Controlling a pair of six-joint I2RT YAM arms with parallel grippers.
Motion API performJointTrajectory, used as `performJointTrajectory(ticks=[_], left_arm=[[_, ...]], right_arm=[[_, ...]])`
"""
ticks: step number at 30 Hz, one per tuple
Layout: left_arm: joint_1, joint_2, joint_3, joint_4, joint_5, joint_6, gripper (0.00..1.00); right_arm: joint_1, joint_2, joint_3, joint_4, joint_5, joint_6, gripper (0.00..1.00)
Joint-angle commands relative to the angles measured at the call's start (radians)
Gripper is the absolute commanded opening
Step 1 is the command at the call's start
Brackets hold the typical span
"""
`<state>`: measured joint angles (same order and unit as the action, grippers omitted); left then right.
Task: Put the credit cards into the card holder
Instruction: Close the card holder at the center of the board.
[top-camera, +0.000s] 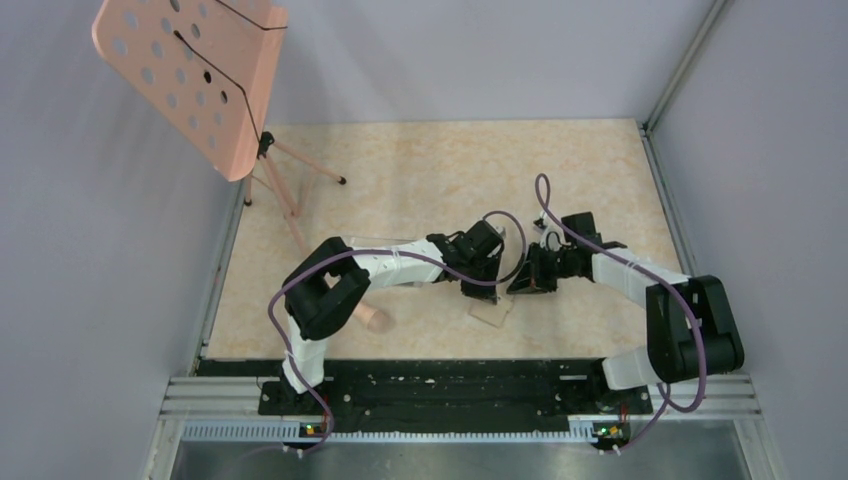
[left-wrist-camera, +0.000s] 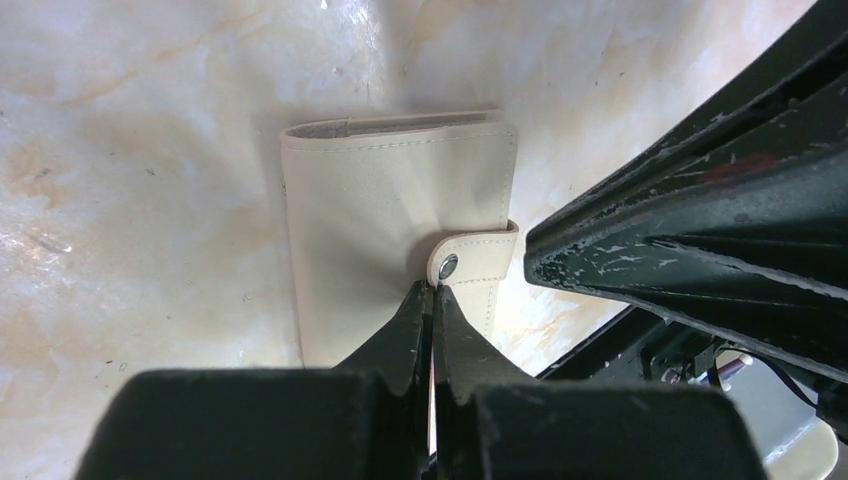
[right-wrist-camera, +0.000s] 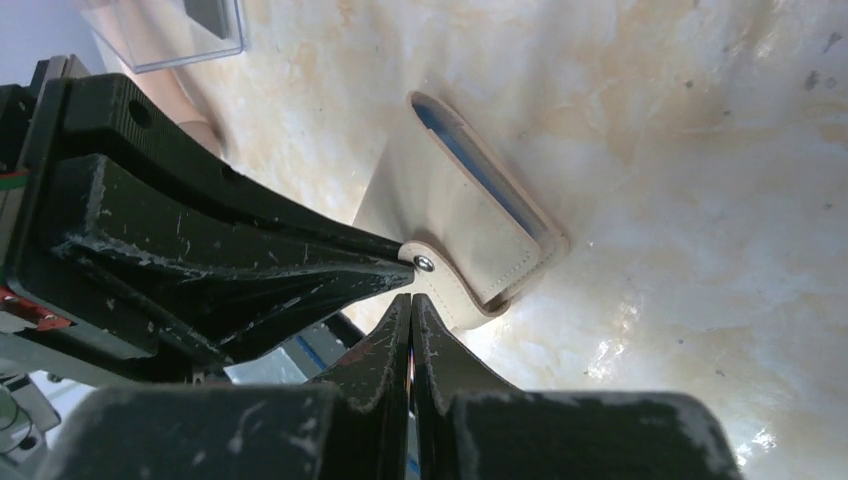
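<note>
The card holder (left-wrist-camera: 390, 210) lies closed on the marble table, tan face up, its snap strap (left-wrist-camera: 470, 262) folded over one edge. It also shows as a pale patch (top-camera: 492, 310) between the arms, and a blue lining shows in the fold of the card holder (right-wrist-camera: 470, 205). My left gripper (left-wrist-camera: 432, 290) is shut, its tips touching the strap beside the snap. My right gripper (right-wrist-camera: 411, 298) is shut too, its tips just short of the strap end, nothing between them. The two grippers (top-camera: 470, 265) (top-camera: 530, 272) are close but apart at the holder. A dark credit card (right-wrist-camera: 212, 15) sits inside a clear box.
The clear plastic box (right-wrist-camera: 165, 35) stands on the table beyond the left gripper, next to a peach rod. A pink perforated music stand (top-camera: 190, 70) stands at the back left, its legs (top-camera: 300, 190) reaching onto the table. Grey walls enclose the table.
</note>
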<state>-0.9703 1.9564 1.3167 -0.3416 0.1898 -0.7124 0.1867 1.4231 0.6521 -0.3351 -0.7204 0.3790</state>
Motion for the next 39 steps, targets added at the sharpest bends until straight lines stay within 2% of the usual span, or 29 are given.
performJointTrajectory(ticks=[1,16,23,29,34,39], left_arm=[[0.001,-0.010,0.024,-0.029,0.016,-0.014,0.00],[0.002,0.028,0.054,-0.081,0.052,-0.022,0.00],[0.002,0.034,0.078,-0.115,0.045,-0.018,0.00],[0.003,0.041,0.078,-0.116,0.051,-0.025,0.00],[0.009,0.018,0.068,-0.083,0.058,-0.040,0.28],[0.041,-0.032,-0.003,0.006,0.092,-0.086,0.30]], right_arm=[[0.009,-0.020,-0.019,0.050,-0.039,0.007,0.00],[0.084,0.102,-0.036,0.130,0.046,0.067,0.00],[0.106,0.126,-0.053,0.114,0.094,0.041,0.00],[0.118,0.128,-0.086,0.059,0.193,0.034,0.00],[0.121,0.109,-0.095,0.011,0.247,0.042,0.00],[0.124,0.117,-0.088,-0.034,0.287,0.054,0.00]])
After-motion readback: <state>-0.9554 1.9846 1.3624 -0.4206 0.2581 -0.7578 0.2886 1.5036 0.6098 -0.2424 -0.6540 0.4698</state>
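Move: The card holder's middle lies about 2 cm below the left hand point and 1 cm to its left, level with it fore and aft; the shut left tips are right at the strap's snap. From the right hand it is some 4 cm to the left, 2 cm back and 4 cm below. The clear box stands about 25 cm left of the left hand and 9 cm farther out; the microphone some 32 cm left, level with it. The shut right fingertips come down onto the card holder's strap at the snap, sinking about 3 cm while going some 2 cm left and 1.5 cm back, then stay pressed there. The left tips, already at the strap, ease back by about 1 cm with a slight tilt, hold, and at the end open to about a third beside the right tips. ##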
